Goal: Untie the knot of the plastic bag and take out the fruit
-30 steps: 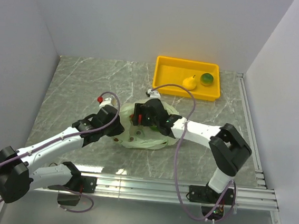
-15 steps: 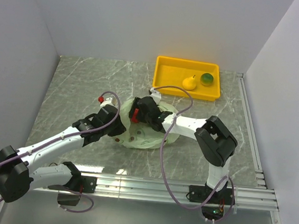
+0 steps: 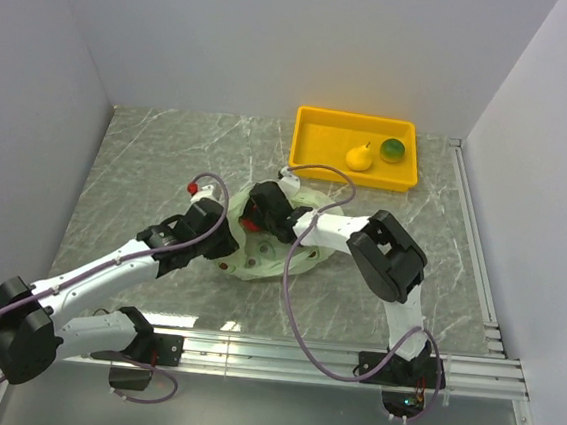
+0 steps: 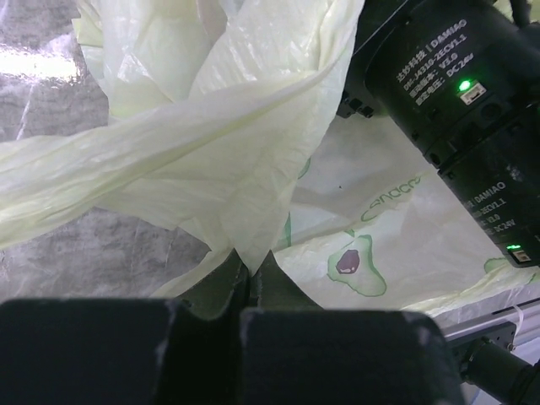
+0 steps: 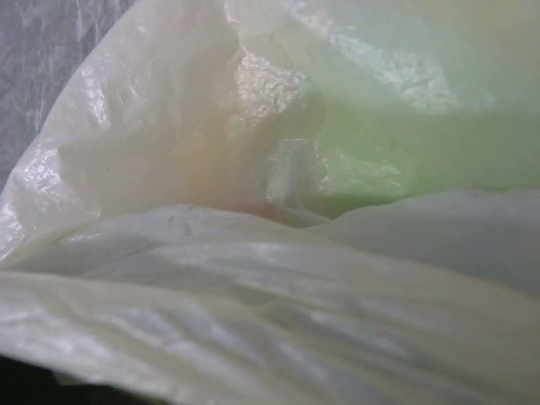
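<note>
The pale green plastic bag (image 3: 261,264) lies crumpled mid-table. My left gripper (image 3: 222,247) is at the bag's left edge, shut on a fold of the film (image 4: 249,274), which stretches up from its fingertips (image 4: 218,283). My right gripper (image 3: 261,213) reaches into the bag from the right, and its fingers are buried in plastic. The right wrist view is filled by bag film (image 5: 253,295), with a green fruit (image 5: 439,143) showing dimly through it. A yellow pear (image 3: 359,157) and a green citrus (image 3: 393,150) lie in the tray. No knot shows in any view.
The yellow tray (image 3: 322,126) stands at the back right, beyond the bag. The right arm's black body (image 4: 456,101) hangs close over the bag, just right of my left gripper. Grey walls close in both sides, and a metal rail (image 3: 350,360) runs along the near edge.
The right arm has swung left, and its gripper has pushed further into the bag. The left arm has kept its place and its hold on the film.
</note>
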Robot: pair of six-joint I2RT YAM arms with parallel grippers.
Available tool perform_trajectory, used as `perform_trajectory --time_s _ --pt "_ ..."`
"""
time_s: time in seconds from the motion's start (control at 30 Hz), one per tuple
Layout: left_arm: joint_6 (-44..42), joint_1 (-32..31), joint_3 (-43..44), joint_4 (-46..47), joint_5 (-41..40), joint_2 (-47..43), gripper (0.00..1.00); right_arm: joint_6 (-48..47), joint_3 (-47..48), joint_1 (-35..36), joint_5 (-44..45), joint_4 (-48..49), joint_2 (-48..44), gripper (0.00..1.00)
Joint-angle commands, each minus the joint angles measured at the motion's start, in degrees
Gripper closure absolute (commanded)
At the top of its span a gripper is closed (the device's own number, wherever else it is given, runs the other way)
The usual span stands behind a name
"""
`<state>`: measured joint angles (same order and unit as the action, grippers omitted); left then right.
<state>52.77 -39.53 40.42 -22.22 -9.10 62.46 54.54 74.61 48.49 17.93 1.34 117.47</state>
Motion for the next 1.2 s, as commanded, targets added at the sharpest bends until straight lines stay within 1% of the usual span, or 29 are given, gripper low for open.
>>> perform_trajectory --time_s 0.0,0.03,0.07,0.17,0.23,0.27,0.43,0.47,0.53,0.57,0.67,0.77,0.9,0.93,1.03,1.07,1.13,1.17 --pt "-0.3 -0.46 0.89 -0.9 -0.92 -1.9 0.99 -2.15 -2.17 -0.15 1.58 1.11 -2.59 0.62" --pt "-0.13 -0.37 0.71 -0.9 -1.18 -2.16 0.99 -3.99 -2.88 -0.15 1.14 1.38 -3.47 0.68" --pt "-0.13 -0.46 0.45 -0.81 -1.96 -2.16 1.0 -4.88 -3.5 -0.24 0.7 1.82 -4.52 0.79" --pt "-0.39 -0.29 0.27 -0.2 -3.2 -2.08 0.99 -9.18 -7.27 -0.06 -2.46 3.22 -11.01 0.91" --pt "-1.0 -0.29 0.53 0.24 -4.52 -1.47 0.99 -12.96 -10.61 0.2 -5.34 4.01 -14.01 0.96" --pt "-1.79 -0.03 1.05 0.33 -4.95 -1.2 0.99 -14.19 -11.76 0.2 -6.15 4.02 -17.16 0.99" --pt "-4.25 0.94 3.08 0.51 -7.85 1.0 0.99 -23.68 -18.61 0.47 -13.08 3.31 -26.31 1.0" --pt "-4.95 1.12 3.34 0.77 -8.38 1.35 0.99 -25.0 -19.32 0.55 -16.58 2.97 -29.37 1.0" --pt "-5.66 1.38 3.7 0.86 -9.52 1.96 1.0 -28.69 -21.52 0.55 -20.19 3.4 -32.9 1.0" --pt "-6.36 1.82 4.13 0.77 -9.7 2.14 1.0 -30.01 -21.96 0.55 -23.96 3.66 -36.23 1.0" --pt "-7.33 2.35 4.57 0.86 -9.71 2.58 0.99 -33.27 -21.44 -0.15 -26.97 2.27 -41.68 1.0" --pt "-7.42 2.53 4.05 1.56 -8.92 2.41 1.0 -35.73 -17.67 -3.04 -27.78 -0.1 -44.34 1.0" --pt "-6.55 2.61 3.26 1.65 -7.69 2.32 0.99 -33.28 -11.87 -12.7 -35.93 1.99 -43.73 1.0" --pt "-6.28 2.61 3.17 1.48 -7.51 1.97 0.99 -33.62 -10.9 -16.55 -35.86 2.52 -43.21 1.0" --pt "-5.05 2.53 2.21 1.21 -7.25 0.31 0.99 -35.73 -5.1 -20.96 -31.75 0.86 -38.82 1.0" --pt "-4.44 2.53 1.85 1.3 -7.07 -0.05 0.99 -35.3 -3.7 -24.55 -31.12 0.59 -35.59 1.0" --pt "-4.0 2.61 1.24 1.56 -6.11 -0.93 1.0 -31.09 0.08 -28.52 -31.03 0.85 -31.71 1.0" --pt "-3.82 2.53 1.32 1.74 -5.58 -0.93 0.99 -29.42 2.8 -32.11 -30.77 0.51 -27.34 1.0"
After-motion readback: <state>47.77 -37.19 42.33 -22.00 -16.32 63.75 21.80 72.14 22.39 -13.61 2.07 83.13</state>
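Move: My right hand, down inside the plastic bag, already grips the red apple. The yellow box it goes to has its middle roughly 28 cm ahead and 28 cm to the right, at about hand height. The pear in it lies some 27 cm ahead and 29 cm right, the green fruit about 31 cm ahead and 38 cm right. From my left hand, holding the bag's edge, the box is about 42 cm ahead, 34 cm right and 8 cm below. Keeping the apple pinched, I draw my right hand back about 11 cm while lifting it out of the bag, then swing it forward and right towards the yellow box, still climbing, to about 27 cm higher overall. The fingers tip up some 30 degrees. My left hand keeps its pinch on the bag and shifts a few centimetres forward and left. ##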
